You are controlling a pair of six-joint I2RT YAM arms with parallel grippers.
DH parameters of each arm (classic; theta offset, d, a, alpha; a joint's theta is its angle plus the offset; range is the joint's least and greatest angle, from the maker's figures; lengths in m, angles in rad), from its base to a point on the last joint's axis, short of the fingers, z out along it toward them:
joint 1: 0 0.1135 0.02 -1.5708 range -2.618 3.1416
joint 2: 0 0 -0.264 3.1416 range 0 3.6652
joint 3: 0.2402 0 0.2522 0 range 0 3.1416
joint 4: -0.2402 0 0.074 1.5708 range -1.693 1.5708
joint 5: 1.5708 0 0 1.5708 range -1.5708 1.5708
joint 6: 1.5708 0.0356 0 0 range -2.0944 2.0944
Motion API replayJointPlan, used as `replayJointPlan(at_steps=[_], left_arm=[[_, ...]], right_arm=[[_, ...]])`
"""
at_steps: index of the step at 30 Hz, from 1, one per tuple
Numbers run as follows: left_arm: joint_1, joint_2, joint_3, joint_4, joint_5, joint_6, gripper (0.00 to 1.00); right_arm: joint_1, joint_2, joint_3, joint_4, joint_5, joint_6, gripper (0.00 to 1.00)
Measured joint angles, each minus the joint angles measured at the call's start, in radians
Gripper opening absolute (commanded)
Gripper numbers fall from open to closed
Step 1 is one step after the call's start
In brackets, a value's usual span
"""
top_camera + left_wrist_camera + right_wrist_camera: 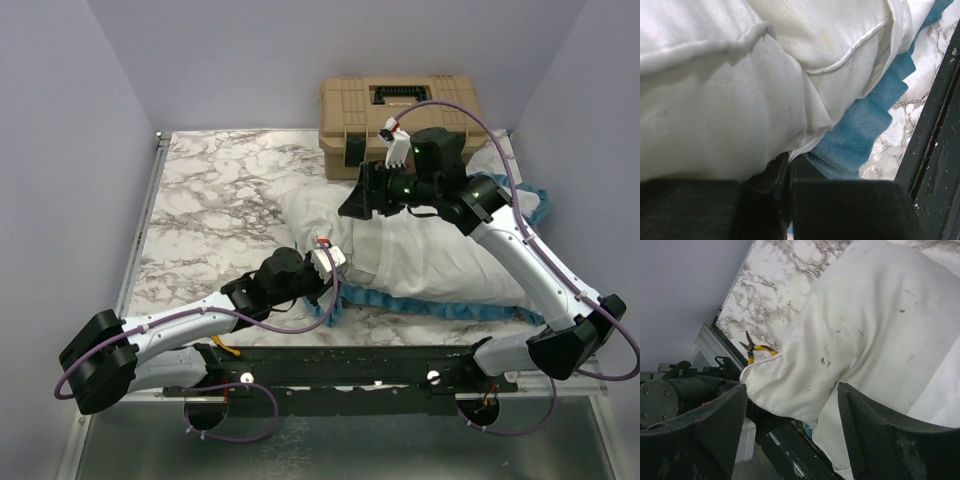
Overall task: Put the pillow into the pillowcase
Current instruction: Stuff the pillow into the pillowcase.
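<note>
The white pillow (420,250) lies across the middle of the marble table, its left end (305,205) bulging free. The pillowcase shows as a blue frilled edge (440,308) along the pillow's near side and at the far right (535,205). My left gripper (325,262) is at the pillow's near left corner. In the left wrist view it (788,165) is shut on thin white fabric beside the blue frill (865,120) of the pillowcase. My right gripper (365,195) hovers open over the pillow's left part. The speckled pillow (870,315) sits below its spread fingers (715,425).
A tan toolbox (400,110) stands at the back of the table, just behind the right arm. Yellow-handled pliers (752,347) lie at the near table edge by the black rail (330,365). Bare marble (210,200) lies to the left; grey walls close both sides.
</note>
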Motion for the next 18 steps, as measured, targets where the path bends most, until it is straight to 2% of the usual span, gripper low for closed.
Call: replayJointPlan(at_steps=[3, 8, 12, 18], left_arm=[[0.000, 0.000, 0.000, 0.000, -0.001, 0.001, 0.00], [0.000, 0.000, 0.000, 0.000, -0.001, 0.003, 0.00], [0.000, -0.004, 0.000, 0.000, -0.005, 0.005, 0.00], [-0.003, -0.031, -0.008, -0.017, -0.063, -0.019, 0.00]], right_arm=[[0.000, -0.013, 0.000, 0.045, -0.073, 0.025, 0.48], [0.000, 0.011, -0.060, 0.161, -0.195, 0.109, 0.32], [0.000, 0.105, -0.155, 0.212, -0.287, 0.177, 0.27], [0.000, 0.230, -0.212, 0.149, -0.284, 0.182, 0.25]])
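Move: The fold of the pillow where it enters the pillowcase lies roughly 14 cm below my right hand, about 5 cm to its left and 2 cm nearer me. My left gripper is some 10 cm back, 8 cm left and 17 cm down from the right one; the case's blue trim runs about 10 cm back and 24 cm down, straight below. The toolbox is about 22 cm ahead and 10 cm right. From my left hand, the fold is about 8 cm forward, 3 cm right and 3 cm higher. I swing my right hand left about 4 cm with a small rise, then drive it down some 14 cm from the top of that arc, easing back slightly and tipping the wrist nearly 30 degrees downward. On the way its wide-open fingers narrow to about a quarter open and push down into the pillow's fold beside my left gripper. My left fingers stay shut on the cloth edge. ##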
